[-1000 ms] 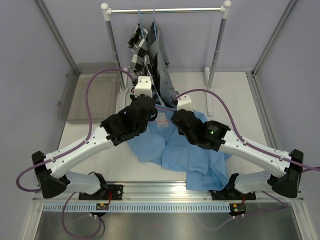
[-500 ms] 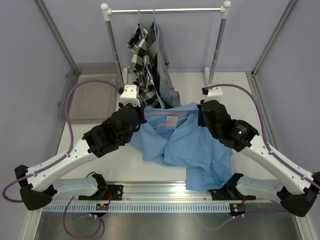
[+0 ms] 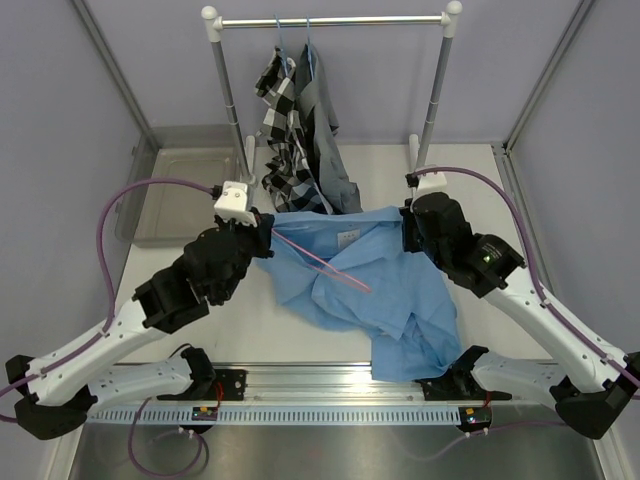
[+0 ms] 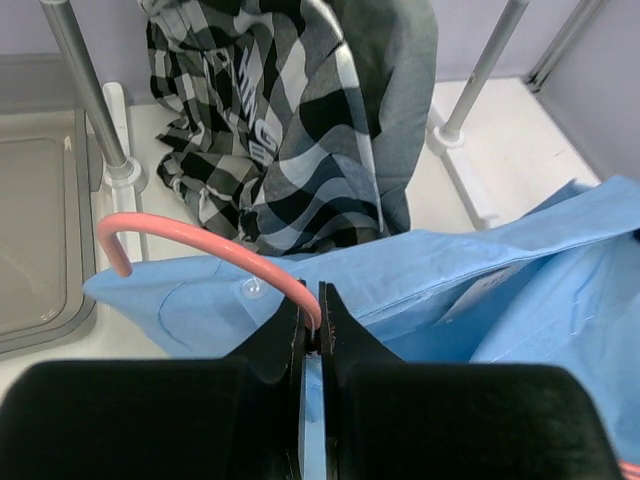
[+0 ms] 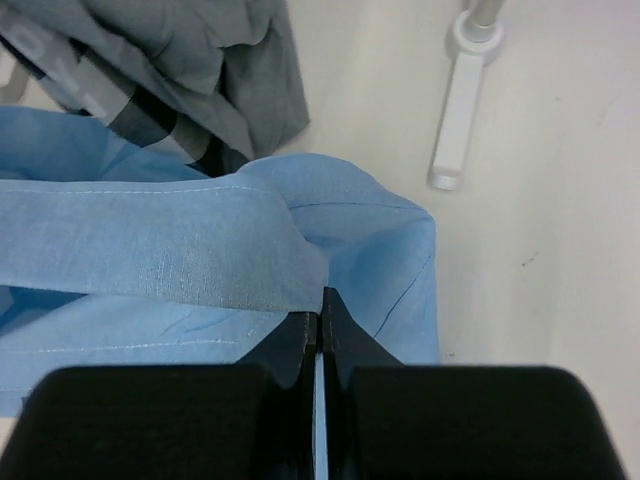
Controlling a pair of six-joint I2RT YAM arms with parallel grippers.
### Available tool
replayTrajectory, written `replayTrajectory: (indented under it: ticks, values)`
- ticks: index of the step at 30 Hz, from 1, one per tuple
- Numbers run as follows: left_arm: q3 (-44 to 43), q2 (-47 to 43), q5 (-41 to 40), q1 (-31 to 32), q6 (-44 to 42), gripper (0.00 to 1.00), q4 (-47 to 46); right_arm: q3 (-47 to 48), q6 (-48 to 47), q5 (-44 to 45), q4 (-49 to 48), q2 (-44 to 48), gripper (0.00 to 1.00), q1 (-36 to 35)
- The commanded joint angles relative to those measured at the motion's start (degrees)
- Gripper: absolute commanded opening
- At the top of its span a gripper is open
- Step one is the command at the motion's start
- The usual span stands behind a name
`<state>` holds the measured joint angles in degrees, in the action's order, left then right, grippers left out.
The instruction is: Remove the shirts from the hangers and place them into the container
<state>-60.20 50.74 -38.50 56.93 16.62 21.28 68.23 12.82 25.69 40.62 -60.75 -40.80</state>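
The light blue shirt [image 3: 385,285] lies spread on the table between both arms. My left gripper [image 3: 266,230] is shut on the pink-red hanger [image 3: 330,268], whose straight wire slants across the shirt. In the left wrist view its hook [image 4: 118,245] curves left of my left gripper [image 4: 312,300]. My right gripper [image 3: 405,230] is shut on the shirt's upper right edge [image 5: 380,250], pinched at the right gripper [image 5: 320,300]. The checked shirt [image 3: 285,130] and grey shirt [image 3: 322,120] hang on light blue hangers [image 3: 308,45]. The container [image 3: 180,195] sits at the back left.
The silver rack bar [image 3: 330,20] spans the back on two posts; the rack feet [image 3: 420,195] rest on the table on either side of the hanging shirts. Metal frame rails run along both side walls. A ribbed rail crosses the near edge by the arm bases.
My left gripper has pulled the pink-red hanger leftward, partly out of the light blue shirt. My right gripper moved right, shut on the shirt's edge, and the shirt now stretches between them.
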Motion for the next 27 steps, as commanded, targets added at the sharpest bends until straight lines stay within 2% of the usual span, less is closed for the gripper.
replayTrajectory:
  ticks: [1,4,7,11,16,17,20,21,24,27]
  values:
    - [-0.2,-2.8,-0.9,-0.9,-1.7,0.00,-4.8,1.0,-2.7,-6.2,1.2,1.1,0.00,1.4]
    - [-2.0,-1.5,5.3,-0.9,0.9,0.00,-8.3,-2.4,-1.5,-16.2,-0.5,-0.5,0.00,1.4]
    - [-5.3,1.8,12.0,-0.9,3.8,0.00,-9.8,-6.1,0.0,-20.9,-3.5,-1.7,0.00,0.4]
    - [-8.7,5.3,20.4,-0.9,6.9,0.00,-11.9,-7.8,0.7,-21.5,-4.7,-5.4,0.00,-2.5]
    - [-11.1,5.8,23.2,-0.9,8.1,0.00,-12.4,-8.0,0.2,-23.0,-5.1,-7.3,0.01,-4.4]
    - [-11.0,5.2,22.3,-0.9,7.6,0.00,-12.3,-8.2,0.1,-23.1,-4.9,-6.8,0.08,-4.4]
    - [-9.8,2.1,17.2,-0.9,4.8,0.00,-11.4,-7.7,-0.7,-23.2,-3.7,-5.0,0.21,-4.3]
    - [-9.4,1.4,15.6,-0.9,4.0,0.00,-9.7,-7.1,-0.9,-23.5,-1.9,-4.5,0.37,-4.4]
    - [-7.9,-2.8,10.9,-0.9,1.7,0.00,-8.7,-4.5,-1.4,-23.4,2.2,-2.4,0.58,-4.4]
    - [-7.2,-6.0,8.6,-0.9,0.0,0.00,-8.6,-1.3,-1.8,-21.0,6.2,0.6,0.65,-4.3]
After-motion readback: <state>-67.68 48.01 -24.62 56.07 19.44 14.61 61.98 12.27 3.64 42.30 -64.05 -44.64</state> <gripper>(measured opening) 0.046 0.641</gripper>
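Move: Under the right hand, the blue shirt whose shoulder it still pinches has its body on the table, its middle some 7 cm back, 5 cm left and 18 cm down. The left hand, still gripping the pink hanger by its hook, has that shirt about 23 cm right, 3 cm back and 22 cm down. From the left hand the hanger's middle is 10 cm right, 4 cm back and 5 cm lower; the grey shirt hangs 19 cm ahead, 11 cm right, near hand height. Drawing the hanger up out of the blue shirt, the left hand keeps its grip and rises about 10 cm, sweeping right and turning clockwise, then swinging partly back left, its left side dipping. The right hand carries its pinch of cloth down roughly 10 cm, left and back over the shirt's body, tipping downward and turning counter-clockwise, then opens, lets go and starts to rise. ##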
